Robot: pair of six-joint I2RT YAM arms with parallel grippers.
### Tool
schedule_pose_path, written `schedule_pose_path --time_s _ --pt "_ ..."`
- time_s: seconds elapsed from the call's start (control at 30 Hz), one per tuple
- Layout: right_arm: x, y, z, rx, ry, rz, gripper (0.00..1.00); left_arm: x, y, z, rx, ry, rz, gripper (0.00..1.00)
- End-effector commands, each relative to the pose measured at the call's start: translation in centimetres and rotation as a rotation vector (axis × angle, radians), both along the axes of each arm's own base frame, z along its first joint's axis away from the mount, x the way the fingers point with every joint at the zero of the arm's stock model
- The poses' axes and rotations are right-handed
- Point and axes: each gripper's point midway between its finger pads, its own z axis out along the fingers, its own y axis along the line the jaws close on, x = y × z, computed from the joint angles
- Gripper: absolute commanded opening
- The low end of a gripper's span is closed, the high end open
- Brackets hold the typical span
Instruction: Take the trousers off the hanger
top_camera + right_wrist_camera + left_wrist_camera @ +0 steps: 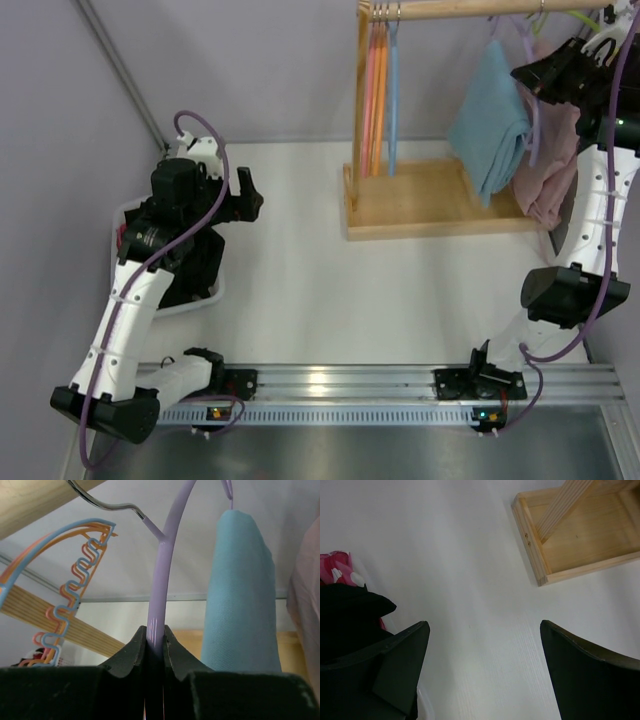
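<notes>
Teal trousers (492,118) hang folded over a lilac hanger (166,565) on the wooden rail (480,9) at the back right; they also show in the right wrist view (240,595). My right gripper (154,632) is shut on the lilac hanger's arm, just left of the trousers; in the top view it (545,70) sits right of them. My left gripper (485,630) is open and empty above the white table, far left (245,195).
A pink garment (550,160) hangs right of the trousers. Orange and blue empty hangers (380,90) hang at the rail's left end. The wooden rack base (400,205) lies on the table. A white bin (205,295) with dark clothes sits under my left arm.
</notes>
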Motion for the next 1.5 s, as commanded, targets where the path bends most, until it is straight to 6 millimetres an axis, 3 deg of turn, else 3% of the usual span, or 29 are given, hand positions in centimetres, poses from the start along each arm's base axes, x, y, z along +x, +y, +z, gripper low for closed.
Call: schedule_pose_path --time_s 0.0,0.17,0.33,0.73,1.03,1.27,1.47 --pt "-2.3 2.3 7.9 0.019 -0.239 0.069 0.0 1.3 0.9 2.9 0.002 -0.096 0.055 0.98" --pt "-4.8 3.7 11.9 0.104 -0.326 0.114 0.0 1.6 1.2 4.2 0.01 -0.14 0.064 0.98" --pt "-6.8 4.9 14.3 0.161 -0.381 0.166 0.0 1.8 2.2 6.9 0.042 -0.25 0.099 0.98" --pt "-10.2 6.0 17.7 0.174 -0.489 0.203 0.0 1.8 2.3 7.8 0.015 -0.296 0.114 0.98" --pt "-11.5 5.3 19.4 0.151 -0.563 0.143 0.0 1.8 1.8 8.2 -0.009 -0.325 0.095 0.98" --pt "-13.1 5.6 18.5 0.145 -0.535 0.131 0.0 1.0 0.8 8.9 0.001 -0.379 0.009 0.98" --pt "-14.8 6.1 14.9 0.141 -0.444 0.114 0.0 0.9 -0.1 8.3 0.033 -0.402 -0.068 0.98"
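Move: The right hand already pinches the purple hanger that carries the light-blue trousers. The wooden rail where it hangs is some 7 cm ahead, 1 cm left and 10 cm above; the trousers' middle lies about 8 cm ahead, 2 cm left and 10 cm below. The pink cloth hangs roughly 7 cm to the hand's right, 7 cm ahead, 10 cm below. From the left hand the trousers are about 22 cm ahead, 48 cm right and 5 cm higher. Up and a little left goes the right hand first, rolling about 20 degrees so its left side rises, its shut fingers keeping their pinch on the hanger's near arm; it climbs on to about 6 cm, then draws back some 7 cm, quickest at the end, pulling the hanger towards the base. The empty, open left hand rises some 6 cm and tips its fingers upward. ##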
